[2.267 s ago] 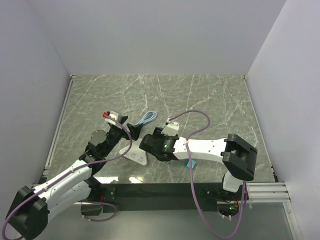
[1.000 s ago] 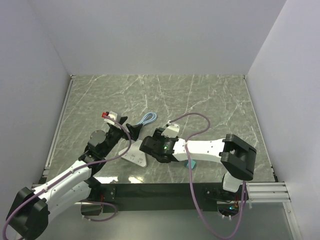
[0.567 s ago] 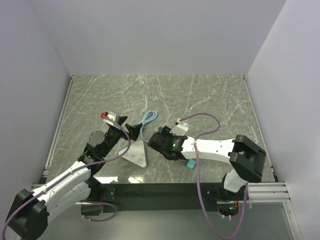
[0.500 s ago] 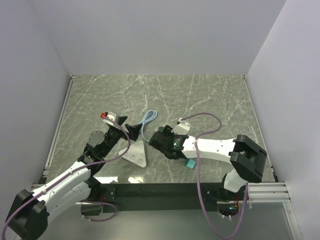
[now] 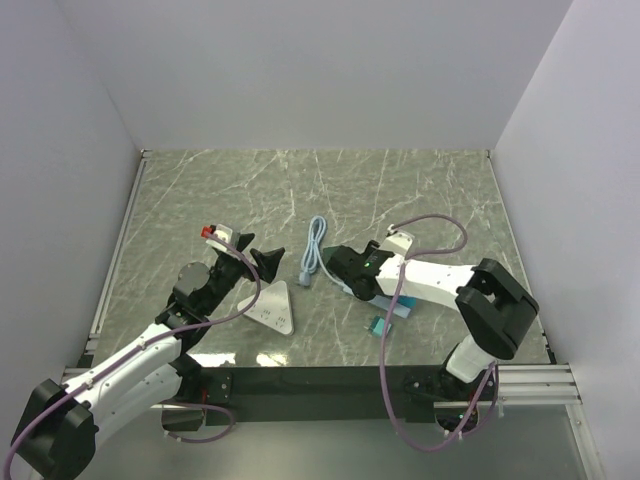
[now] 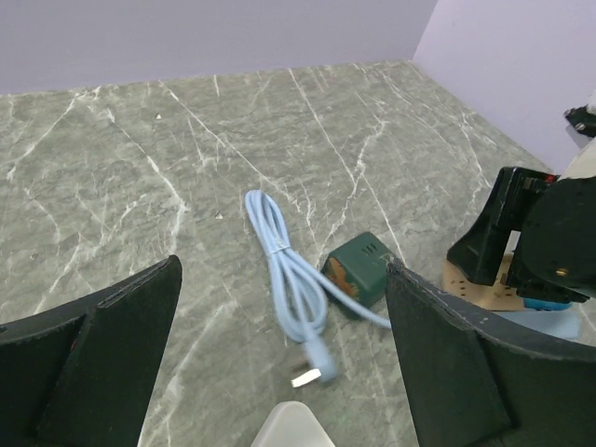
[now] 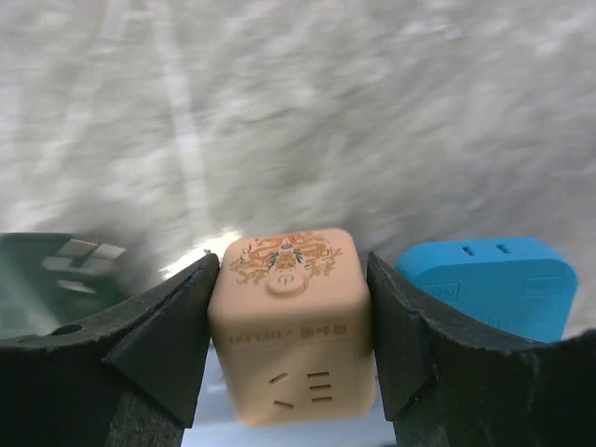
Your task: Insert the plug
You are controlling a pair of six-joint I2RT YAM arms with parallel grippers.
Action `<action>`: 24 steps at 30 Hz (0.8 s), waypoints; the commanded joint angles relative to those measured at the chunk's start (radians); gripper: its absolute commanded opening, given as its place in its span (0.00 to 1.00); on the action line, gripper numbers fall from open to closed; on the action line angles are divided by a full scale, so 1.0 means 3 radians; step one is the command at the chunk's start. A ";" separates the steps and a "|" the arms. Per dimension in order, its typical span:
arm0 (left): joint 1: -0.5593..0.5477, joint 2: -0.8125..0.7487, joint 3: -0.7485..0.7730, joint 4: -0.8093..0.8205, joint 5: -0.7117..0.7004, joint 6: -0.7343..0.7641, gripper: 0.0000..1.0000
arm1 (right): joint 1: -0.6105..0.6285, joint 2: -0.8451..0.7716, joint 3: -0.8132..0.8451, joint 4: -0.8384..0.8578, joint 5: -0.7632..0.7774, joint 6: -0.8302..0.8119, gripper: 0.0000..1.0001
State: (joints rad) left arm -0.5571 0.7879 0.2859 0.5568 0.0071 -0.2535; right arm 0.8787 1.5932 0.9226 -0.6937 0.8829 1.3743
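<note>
A pale blue cable [image 5: 314, 245] lies folded on the marble table, its silver plug end [image 5: 303, 281] nearest the arms. In the left wrist view the cable [image 6: 277, 247] and plug [image 6: 310, 376] lie between my left gripper's open, empty fingers. My left gripper [image 5: 262, 262] sits just left of the plug. My right gripper [image 5: 338, 268] is shut on a peach socket cube [image 7: 291, 326], also seen in the left wrist view [image 6: 480, 279]. A dark green socket cube [image 6: 358, 275] stands beside the cable, just left of my right gripper's left finger [image 7: 56, 279].
A blue socket block [image 7: 489, 284] sits right of the peach cube. A white triangular piece [image 5: 272, 305] lies in front of my left gripper. A small teal block [image 5: 376, 326] lies by the right arm. Walls enclose the table on three sides.
My right gripper has swung right, away from the white triangular piece, and now sits right of the cable. The cable has shifted right and stretched out. My left arm has barely moved.
</note>
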 commanded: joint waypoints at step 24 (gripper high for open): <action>0.0016 0.0145 0.0024 0.0200 -0.0013 -0.0014 0.96 | -0.1047 0.0201 0.0315 0.0906 0.0503 -0.1691 0.00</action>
State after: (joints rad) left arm -0.5568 0.8310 0.2859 0.5632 0.0040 -0.2531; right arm 0.5968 1.6543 0.9592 -0.5377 0.9440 0.9657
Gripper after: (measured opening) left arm 0.966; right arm 0.674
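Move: Between the right fingers is the orange plug, already on the blue power strip, whose middle lies about 4 cm below that hand and 1 cm left, level fore and aft. The cyan plug sits about 3 cm back and 5 cm right, the green plug some 8 cm ahead and 13 cm left, the small teal plug about 10 cm back and 1 cm left. From the left hand, the strip is roughly 29 cm right, 3 cm ahead and 17 cm below. Dragging the power strip by the orange plug, the right hand keeps its grip and first sweeps right, dipping about 1.5 cm, then bears forward and right while rising again, away from the small teal plug. It ends about 8 cm right and 6 cm forward, its left side tipped down some 13 degrees. ##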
